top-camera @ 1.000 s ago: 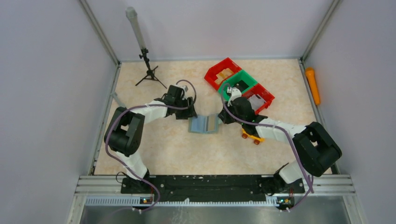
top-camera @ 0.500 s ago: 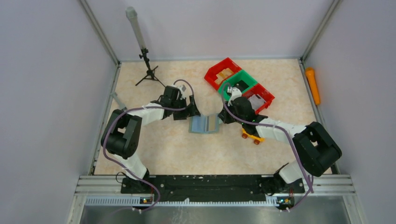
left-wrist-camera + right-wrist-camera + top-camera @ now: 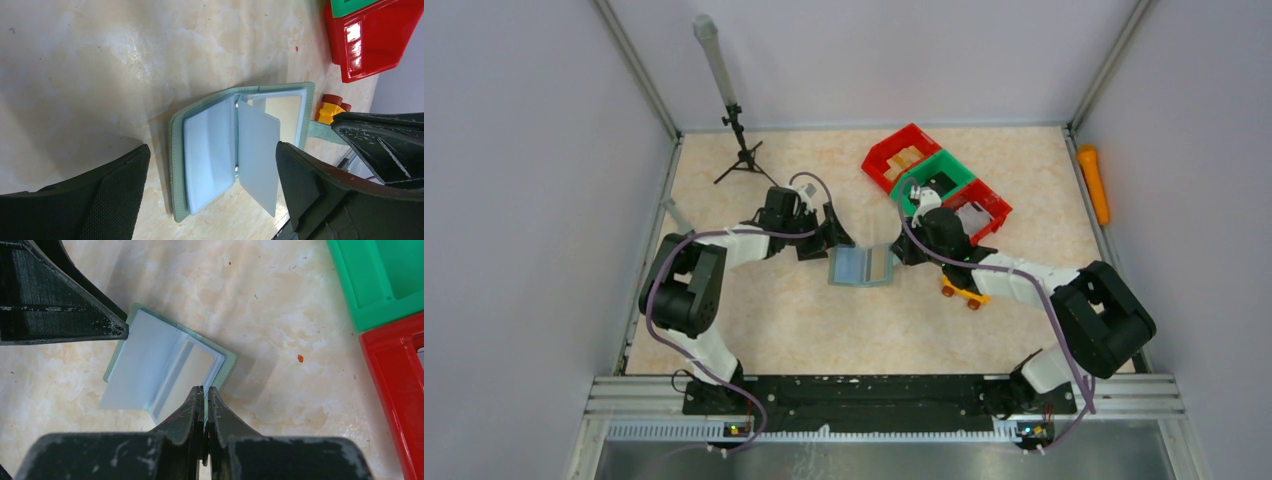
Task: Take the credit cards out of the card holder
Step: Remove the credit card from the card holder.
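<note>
The grey-green card holder lies open on the table, its pale inner leaves showing. In the left wrist view one leaf stands half raised over the holder. My left gripper is open wide just left of it, and the holder sits between the spread fingers untouched. My right gripper is shut on the holder's tab at its right edge. The credit cards are hidden; a tan patch shows through a clear sleeve, and I cannot tell if it is a card.
Red bin, green bin and a second red bin stand in a row behind the right arm. A yellow toy car sits beside the right forearm. A small black tripod stands at the back left.
My left gripper has opened wide. The right gripper and the holder have stayed put.
</note>
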Motion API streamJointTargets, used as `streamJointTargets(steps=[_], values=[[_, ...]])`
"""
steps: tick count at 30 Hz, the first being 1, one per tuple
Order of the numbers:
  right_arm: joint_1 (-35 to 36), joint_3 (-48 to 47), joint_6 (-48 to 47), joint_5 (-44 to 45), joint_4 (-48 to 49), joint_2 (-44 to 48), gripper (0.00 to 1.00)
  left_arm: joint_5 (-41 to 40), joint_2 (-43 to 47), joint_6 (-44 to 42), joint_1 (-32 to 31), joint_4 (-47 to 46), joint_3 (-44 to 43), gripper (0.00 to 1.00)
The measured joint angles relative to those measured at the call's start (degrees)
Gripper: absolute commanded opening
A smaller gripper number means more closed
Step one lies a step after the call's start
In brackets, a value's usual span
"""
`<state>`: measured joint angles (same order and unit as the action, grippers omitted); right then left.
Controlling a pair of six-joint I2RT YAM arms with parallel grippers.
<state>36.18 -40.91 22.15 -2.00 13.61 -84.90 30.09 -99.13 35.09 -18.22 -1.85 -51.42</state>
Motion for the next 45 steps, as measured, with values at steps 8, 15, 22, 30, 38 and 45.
streamJointTargets(steps=[8,15,22,30,38,45], values=[[0.0,0.0,0.0,-0.3,0.0,0.0,0.0,2.6,-0.9,0.2,0.2,-0.2,-0.4,0.98],[0.0,0.0,0.0,-0.5,0.0,0.0,0.0,5.5,-1.1,1.7,0.7,-2.8,0.9,0.99],[0.0,0.0,0.0,-0.7,0.0,0.0,0.0,5.9,0.2,2.3,1.6,-3.3,2.6,0.91],[0.0,0.0,0.0,-0.8,0.0,0.0,0.0,5.7,-0.8,0.6,1.5,-1.0,2.4,0.62],[0.0,0.0,0.0,-1.1,-0.2,-0.2,0.0,11.2,-3.3,2.0,1.5,-4.0,2.3,0.51],[0.0,0.0,0.0,-1.6,-1.0,-1.5,0.0,15.6,-3.2,4.6,1.5,-11.0,3.5,0.37]])
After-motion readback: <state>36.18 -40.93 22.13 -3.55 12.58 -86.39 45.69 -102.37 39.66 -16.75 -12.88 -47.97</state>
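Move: The left hand, fingers wide open, has the card holder's left cover about 2 cm to its right, 3 cm back and 3 cm below. The cream card in the right half lies some 8 cm right and 3 cm back; the toy car stands roughly 24 cm right, 8 cm back. From the right hand, already pinching the strap, the left cover lies about 9 cm left, 2 cm back and 4 cm down. Left hand eases back, then right, about 2 cm each, half-closing around the left cover; right keeps the strap. ##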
